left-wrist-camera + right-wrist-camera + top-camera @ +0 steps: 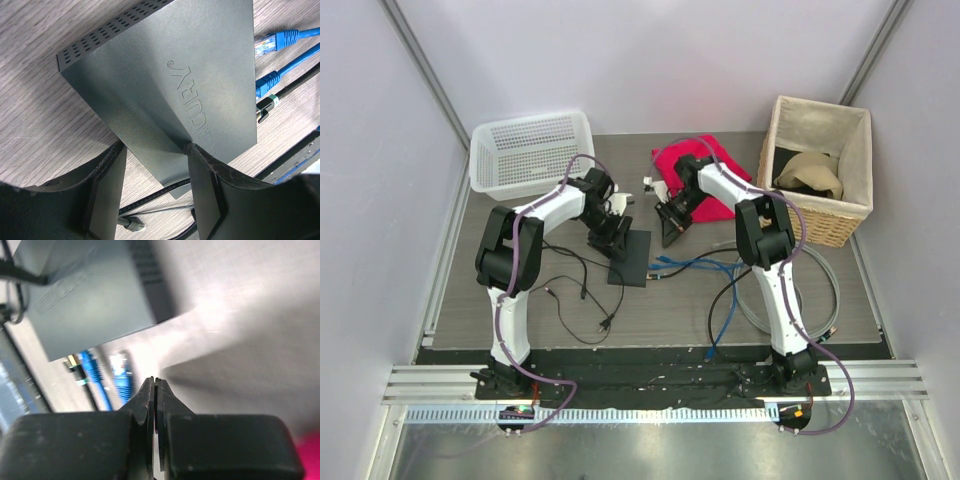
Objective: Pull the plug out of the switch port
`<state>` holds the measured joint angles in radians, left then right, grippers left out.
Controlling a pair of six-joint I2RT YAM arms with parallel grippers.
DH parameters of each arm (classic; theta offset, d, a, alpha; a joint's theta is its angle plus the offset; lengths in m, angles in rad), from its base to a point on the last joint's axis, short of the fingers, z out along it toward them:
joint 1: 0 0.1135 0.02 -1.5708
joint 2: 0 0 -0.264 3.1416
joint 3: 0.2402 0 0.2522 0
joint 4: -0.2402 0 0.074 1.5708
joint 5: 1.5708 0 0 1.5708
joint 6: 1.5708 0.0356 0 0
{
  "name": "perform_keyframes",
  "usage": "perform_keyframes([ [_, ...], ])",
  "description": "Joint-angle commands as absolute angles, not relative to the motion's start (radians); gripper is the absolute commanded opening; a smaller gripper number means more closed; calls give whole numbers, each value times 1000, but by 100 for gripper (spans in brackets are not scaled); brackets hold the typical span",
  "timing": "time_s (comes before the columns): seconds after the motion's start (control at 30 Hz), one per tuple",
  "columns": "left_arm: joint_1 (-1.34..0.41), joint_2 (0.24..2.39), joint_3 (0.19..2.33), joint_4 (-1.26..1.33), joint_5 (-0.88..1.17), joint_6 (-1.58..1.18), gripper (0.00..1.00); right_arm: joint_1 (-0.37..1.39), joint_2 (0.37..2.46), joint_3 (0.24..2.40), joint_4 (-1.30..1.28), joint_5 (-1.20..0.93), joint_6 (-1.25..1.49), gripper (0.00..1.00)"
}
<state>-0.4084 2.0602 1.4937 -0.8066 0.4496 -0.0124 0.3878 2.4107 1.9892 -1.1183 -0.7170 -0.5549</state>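
The switch [630, 258] [165, 75] is a flat black box lying at the table's middle. My left gripper [610, 238] [154, 146] stands open over its left side, one fingertip [189, 148] resting on its top face, the other beside its long edge. A blue plug [265, 44] [121, 376] lies loose on the table with its clear tip showing, a small gap from the port edge. A second blue plug [267, 81] and a black one [266, 103] sit against that edge. My right gripper [670, 232] [155, 381] hangs above the table, shut and holding nothing.
Blue cables [695, 265] and a grey cable loop [825, 290] trail right of the switch, thin black cables [575, 290] left of it. A red cloth [695, 160], a white basket [530, 150] and a wicker basket [820, 170] stand at the back.
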Motion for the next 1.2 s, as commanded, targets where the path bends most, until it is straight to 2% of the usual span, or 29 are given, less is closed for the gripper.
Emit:
perform_keyframes([
  [0.0,-422,2105,1480,-796,379,25,56,347,2332,2094,-1036,-647,-557,8],
  [0.03,-423,2105,1480,-795,377,25,56,341,2304,2103,-1022,-658,-549,11],
  [0.07,-423,2105,1480,-793,380,23,56,333,2280,2105,-1008,-660,-537,19],
  [0.1,-422,2103,1480,-793,380,25,56,319,2225,2103,-979,-655,-522,33],
  [0.23,-423,2111,1488,-793,388,17,56,278,2062,1981,-924,-620,-445,49],
  [0.5,-423,2140,1511,-795,419,8,56,114,1662,1488,-900,-572,-681,55],
  [0.73,-436,2172,1535,-804,430,-26,56,66,1487,1186,-796,-531,-634,54],
  [0.93,-443,2161,1511,-799,420,-20,56,68,1434,1111,-649,-506,-483,54],
  [1.17,-442,2119,1464,-802,315,43,56,113,1594,1225,-692,-583,-491,54],
])
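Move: The spot where the blue cables cross lies about 13 cm to the right hand's right and 5 cm back, some 2 cm lower. The grey cable's end is about 9 cm right, level with the hand. The already loose blue plug lies about 3 cm back and 2 cm left; the seated black plug is roughly 7 cm back, 3 cm left. From the left hand the loose plug lies some 8 cm right, 1 cm back. The loose blue plug is left behind as the right hand, empty, swings forward some 7 cm and up about 15, its shut fingers opening to about half. It then carries right and back and sinks to hover over the crossing cables, 16 cm right of its start, the wrist tilting up some 25 degrees and turning clockwise. The left hand keeps its fingers at the switch's left edge, nudging right about 1 cm. ##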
